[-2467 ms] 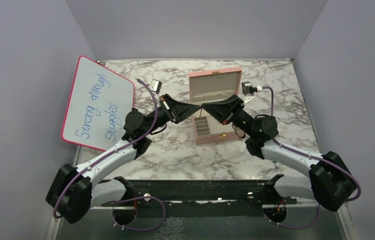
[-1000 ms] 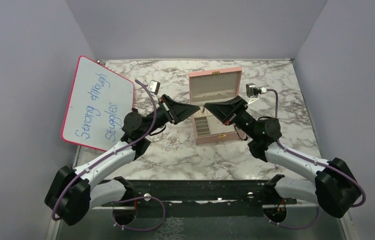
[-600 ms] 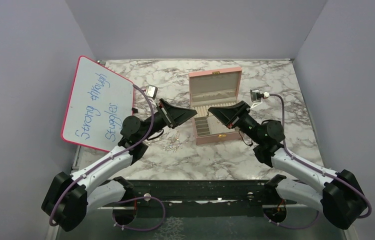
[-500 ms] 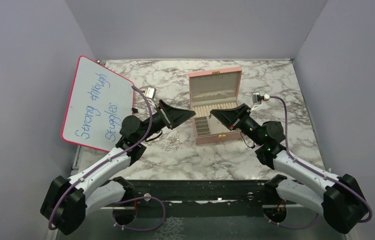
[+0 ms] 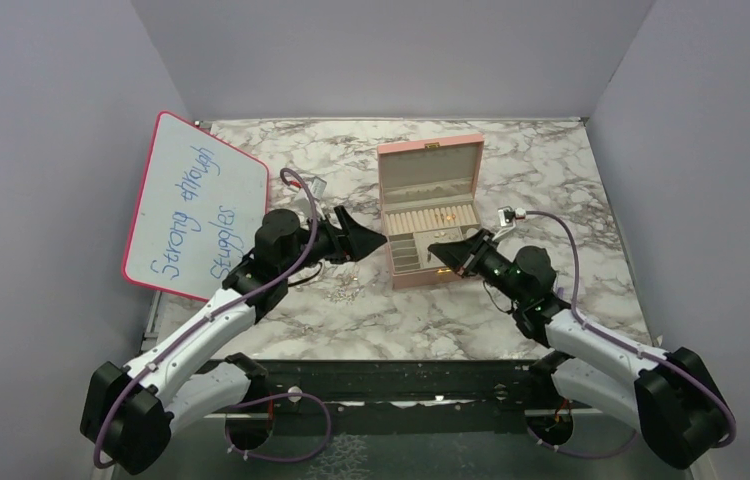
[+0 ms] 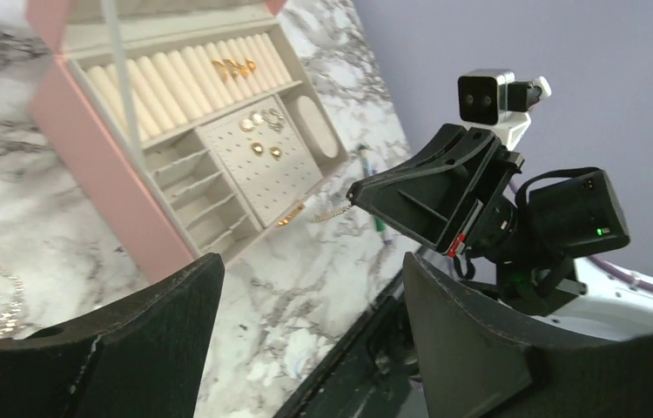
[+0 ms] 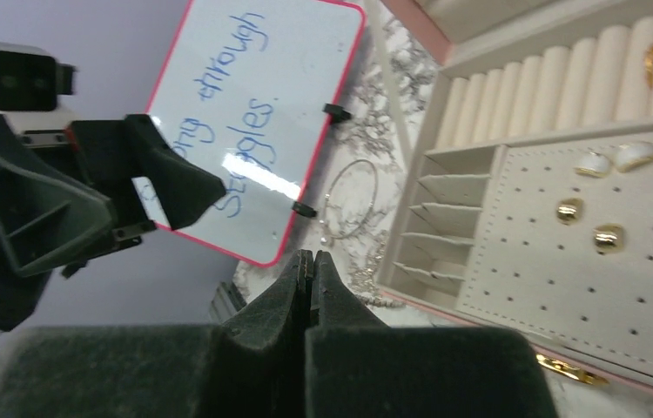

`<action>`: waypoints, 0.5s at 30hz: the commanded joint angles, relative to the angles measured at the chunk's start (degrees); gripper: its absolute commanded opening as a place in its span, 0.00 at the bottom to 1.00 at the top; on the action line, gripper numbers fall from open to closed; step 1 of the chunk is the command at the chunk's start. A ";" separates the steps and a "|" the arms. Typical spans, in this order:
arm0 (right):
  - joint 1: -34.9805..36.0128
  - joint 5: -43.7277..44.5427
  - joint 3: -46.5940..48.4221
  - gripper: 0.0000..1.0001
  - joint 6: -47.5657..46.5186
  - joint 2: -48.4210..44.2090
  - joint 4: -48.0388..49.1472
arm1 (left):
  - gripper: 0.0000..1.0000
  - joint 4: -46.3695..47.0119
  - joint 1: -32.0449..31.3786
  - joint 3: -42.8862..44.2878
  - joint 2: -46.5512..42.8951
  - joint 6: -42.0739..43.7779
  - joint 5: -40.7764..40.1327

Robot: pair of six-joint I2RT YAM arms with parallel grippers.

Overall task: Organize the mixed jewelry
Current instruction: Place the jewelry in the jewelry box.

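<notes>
The pink jewelry box stands open in the middle of the table. Gold rings sit in its cream rolls and gold earrings on its pegboard panel. Loose silver chains lie on the marble left of the box, with a thin silver hoop among them. My left gripper hangs open and empty by the box's left front corner. My right gripper is shut on a short chain, over the box's front edge.
A pink-framed whiteboard with blue writing leans at the left wall. A green marker pen lies on the marble right of the box. Grey walls close in three sides.
Both grippers have drawn back from above the box and come lower towards its front. The left jaws have opened wide; the right jaws have stayed shut.
</notes>
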 commanded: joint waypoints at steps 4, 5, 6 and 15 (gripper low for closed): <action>-3.65 -0.81 -0.42 0.01 -2.34 7.54 3.71 | 0.77 -12.03 0.54 5.35 -1.10 11.69 -9.98; -4.25 -1.46 -0.33 0.01 -2.37 8.68 4.64 | 0.78 -12.29 0.59 5.42 -0.99 12.17 -10.35; -4.81 -1.92 -0.28 0.01 -2.37 9.73 5.40 | 0.78 -12.38 0.63 5.53 -0.75 12.43 -10.63; -7.82 -5.87 2.19 0.01 -2.81 19.53 11.45 | 0.78 -12.51 1.71 6.02 1.28 12.92 -11.85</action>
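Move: The right hand, with a small silver piece dangling from its shut fingertips, has the jewelry box's dotted panel about 6 cm ahead, 3 cm to its right and 11 cm below. The divided slots lie some 5 cm ahead and 4 cm left; the ring rolls 13 cm ahead and 2 cm right. The empty left hand has the loose jewelry about 7 cm left, 1 cm back and 20 cm below; the panel is 7 cm ahead, 14 cm right, 15 cm below. Keeping its fingers shut on the silver piece, the right hand sinks about 7 cm while reaching some 4 cm forward and edging slightly to its right, its fingers tipping down about 10 degrees as it brings the piece down over the front part of the box's dotted panel. The left hand, open and empty, drifts left, forward and a little down, about 5 cm in all, rolling so that its left side rises. ##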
